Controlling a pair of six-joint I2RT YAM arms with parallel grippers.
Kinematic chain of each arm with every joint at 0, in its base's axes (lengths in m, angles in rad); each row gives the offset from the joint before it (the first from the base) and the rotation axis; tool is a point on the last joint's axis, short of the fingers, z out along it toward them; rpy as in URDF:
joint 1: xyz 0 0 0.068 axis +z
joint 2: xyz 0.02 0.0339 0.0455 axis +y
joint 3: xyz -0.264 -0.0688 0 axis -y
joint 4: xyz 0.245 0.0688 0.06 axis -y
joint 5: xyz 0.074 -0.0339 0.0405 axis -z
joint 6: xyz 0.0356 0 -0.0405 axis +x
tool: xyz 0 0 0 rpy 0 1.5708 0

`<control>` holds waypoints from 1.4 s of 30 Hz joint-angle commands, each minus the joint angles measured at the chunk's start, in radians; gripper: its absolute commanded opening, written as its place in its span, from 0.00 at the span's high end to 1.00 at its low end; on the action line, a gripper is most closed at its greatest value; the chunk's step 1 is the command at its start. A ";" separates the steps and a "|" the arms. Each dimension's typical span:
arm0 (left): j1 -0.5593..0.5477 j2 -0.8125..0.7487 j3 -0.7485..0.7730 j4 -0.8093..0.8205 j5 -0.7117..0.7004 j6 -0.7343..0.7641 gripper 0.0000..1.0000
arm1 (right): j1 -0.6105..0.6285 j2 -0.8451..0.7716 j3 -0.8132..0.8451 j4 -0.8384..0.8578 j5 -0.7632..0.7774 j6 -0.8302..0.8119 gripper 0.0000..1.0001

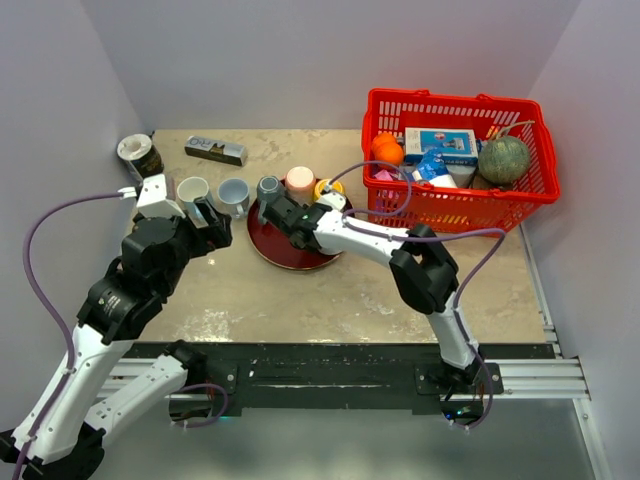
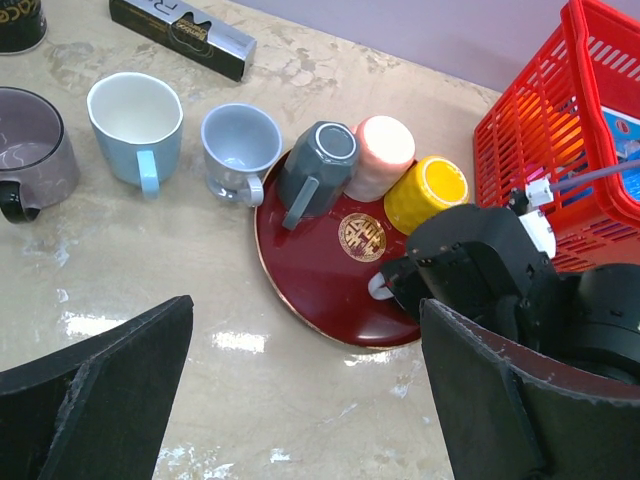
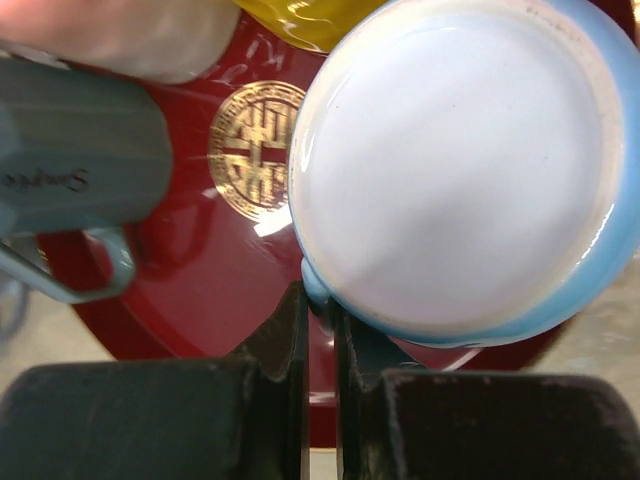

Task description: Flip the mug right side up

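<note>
A light blue mug [image 3: 455, 170] stands upside down on the dark red tray [image 3: 180, 300], its white base facing the right wrist camera. My right gripper [image 3: 320, 310] is shut on the mug's handle, low over the tray [image 1: 275, 250]. In the top view the right gripper [image 1: 285, 213] covers this mug. In the left wrist view only a pale bit of its handle [image 2: 378, 287] shows under the right gripper. My left gripper [image 1: 212, 222] is open and empty, above the bare table left of the tray [image 2: 310, 260].
A dark grey mug [image 2: 318, 165], a pink mug [image 2: 380, 150] and a yellow mug [image 2: 428, 190] stand upside down on the tray. Three upright mugs [image 2: 135, 120] stand left of it. A red basket [image 1: 455, 160] of groceries stands at the back right, a dark box [image 1: 215, 150] at the back.
</note>
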 commanded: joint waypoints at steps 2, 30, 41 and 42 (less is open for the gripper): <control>0.001 -0.006 -0.013 0.046 -0.002 0.010 0.01 | 0.000 -0.134 -0.189 0.119 0.005 -0.220 1.00; 0.002 0.018 -0.016 0.176 0.124 0.046 0.01 | -0.015 -0.578 -0.480 0.947 -0.543 -0.639 1.00; 0.001 -0.013 -0.119 0.422 0.581 0.309 0.03 | -0.121 -0.588 -0.371 0.917 -0.802 -0.451 1.00; 0.002 -0.002 -0.128 0.437 0.593 0.322 0.04 | -0.124 -0.588 -0.371 0.923 -0.814 -0.435 1.00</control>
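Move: Just ahead of the right hand, which already grips its handle, the upside-down light-blue mug has its middle about 4 cm farther out and 4 cm to the right. The grey mug stands some 12 cm ahead and 9 cm left of the hand, the pink mug about 15 cm ahead and 1 cm left, the yellow mug about 13 cm ahead and 5 cm right. From the left hand, the light-blue mug is roughly 16 cm ahead, 21 cm right and 24 cm below. Keeping its pinch on the handle, the right hand eases back and slightly right, low over the tray, then swings left and climbs, ending about 20 cm up. It turns some 40 degrees counter-clockwise, its left side tipping up. The open left hand shifts about 6.5 cm right towards the mug, latterly rising and swinging clockwise. ##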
